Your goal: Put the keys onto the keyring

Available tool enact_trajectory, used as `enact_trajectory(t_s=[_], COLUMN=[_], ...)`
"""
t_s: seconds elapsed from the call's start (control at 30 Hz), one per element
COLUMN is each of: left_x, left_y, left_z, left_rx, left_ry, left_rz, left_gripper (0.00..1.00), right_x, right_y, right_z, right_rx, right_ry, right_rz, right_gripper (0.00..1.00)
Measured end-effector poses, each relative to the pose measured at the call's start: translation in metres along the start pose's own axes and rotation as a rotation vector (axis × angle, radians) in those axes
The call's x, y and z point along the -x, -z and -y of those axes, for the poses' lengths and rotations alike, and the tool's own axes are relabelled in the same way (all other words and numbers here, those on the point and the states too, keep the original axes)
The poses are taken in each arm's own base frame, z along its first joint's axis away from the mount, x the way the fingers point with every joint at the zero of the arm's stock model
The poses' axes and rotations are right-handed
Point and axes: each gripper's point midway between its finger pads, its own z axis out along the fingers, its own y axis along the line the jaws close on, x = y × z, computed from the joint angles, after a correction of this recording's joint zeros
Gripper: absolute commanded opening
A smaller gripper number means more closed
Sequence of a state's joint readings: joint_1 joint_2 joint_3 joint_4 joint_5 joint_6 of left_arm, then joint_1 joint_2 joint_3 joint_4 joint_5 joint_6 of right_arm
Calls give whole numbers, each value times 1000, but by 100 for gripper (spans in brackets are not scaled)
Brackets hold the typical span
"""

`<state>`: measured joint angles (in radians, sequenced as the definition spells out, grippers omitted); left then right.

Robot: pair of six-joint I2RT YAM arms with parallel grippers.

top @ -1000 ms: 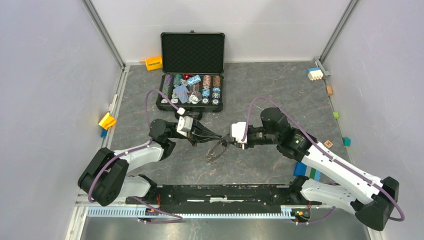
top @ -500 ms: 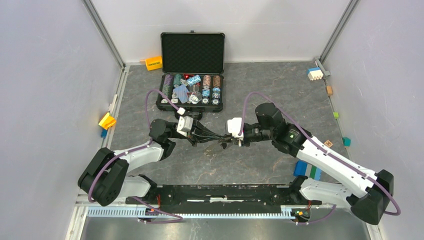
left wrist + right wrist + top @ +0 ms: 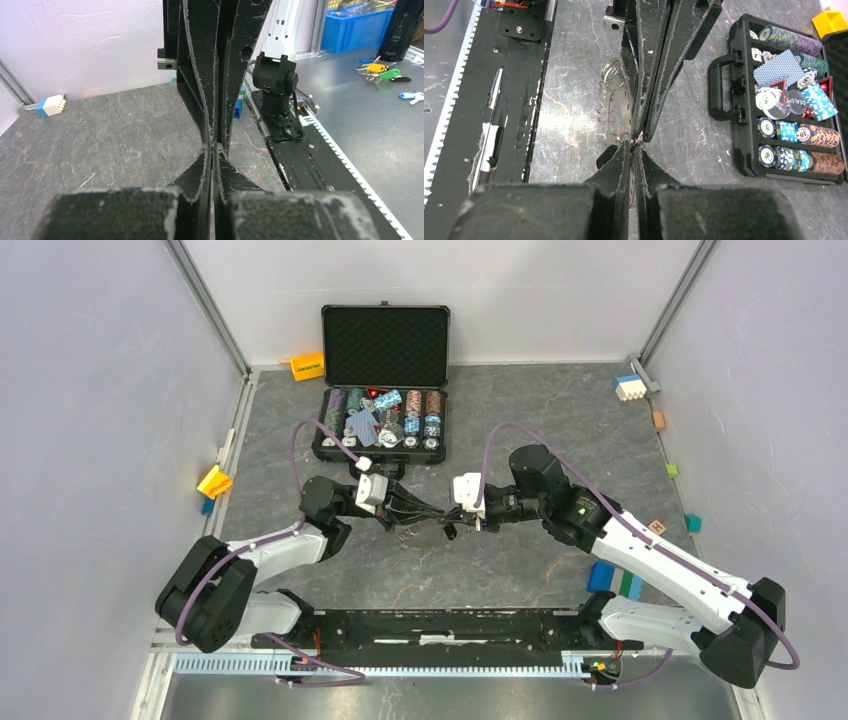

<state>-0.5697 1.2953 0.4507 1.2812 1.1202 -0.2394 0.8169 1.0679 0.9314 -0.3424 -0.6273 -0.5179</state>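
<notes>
My two grippers meet tip to tip above the middle of the table. In the right wrist view, my right gripper (image 3: 635, 142) is shut on the keyring (image 3: 630, 172), a flat grey toothed strip seen edge-on between its pads. The strip runs on beside the left fingers (image 3: 649, 60), which come in from the top, shut at their tip. In the left wrist view my left gripper (image 3: 214, 145) is shut with only a thin sliver between the pads. From above, the ring shows faintly below the left gripper's fingers. Thin wire loops (image 3: 613, 75) hang beside the left fingers. I cannot make out the keys.
An open black case (image 3: 383, 445) of poker chips stands behind the grippers, its handle (image 3: 719, 85) facing them. Small blocks lie at the edges: yellow (image 3: 214, 481), orange (image 3: 307, 366), blue-white (image 3: 628, 387), blue-green (image 3: 610, 580). A black rail (image 3: 430, 625) lines the near edge.
My right gripper has moved left to meet the left gripper's tip. The ring that hung below the tips a second ago still hangs there.
</notes>
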Motion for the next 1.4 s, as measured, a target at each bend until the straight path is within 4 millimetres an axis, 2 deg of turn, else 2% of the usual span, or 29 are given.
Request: enact_trajectory(t_s=[0.1,0.2,0.4,0.57,0.93,1.4], left_x=[-2,-3,-3,2,5,4], left_y=[0,0,1,1,1,0], left_z=[-1,-1,2,7,18,25], left_rx=[4,3,0,-21,-72,-109], left_ry=[-9,-9,-20,-21,2,1], left_rz=[-6,-9,-1,10,9,4], left_gripper=[2,2,2,2,2,2], right_x=[-2,-4,3,5,-9,-11], right_y=[1,2,20,32,17,-1], right_z=[0,2,10,5,-14,-23], right_rx=[-2,-11,-79,-88,35,133], right_ry=[-4,-2,52,95,56,-43], right_rz=[-10,-16,-7,10,20,52], right_gripper=[24,29,24,20,30,29])
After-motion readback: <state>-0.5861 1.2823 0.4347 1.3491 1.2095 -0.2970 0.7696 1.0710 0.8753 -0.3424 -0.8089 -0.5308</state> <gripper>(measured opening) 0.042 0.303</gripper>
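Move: The black fob hangs about 3 cm back and 2 cm below the right hand, level with it sideways. The notched ring hangs under the left fingertips, its middle some 3 cm left of the right hand, 2 cm back and 5 cm lower. The poker case's handle lies roughly 10 cm ahead, 17 cm to the left and 18 cm below. From the left hand, the fob is about 3 cm back, 1 cm right and 2 cm down. Open the right gripper partway from its near-shut pinch at the left fingertips and draw it about 3 cm right and 2 cm up. Then bring it back and down, and in to the left, about 3 cm lower than its highest point, fingers apart at the black fob. Meanwhile keep the left gripper shut on the key's wire loop and draw it about 3 cm back, turning slightly clockwise. ##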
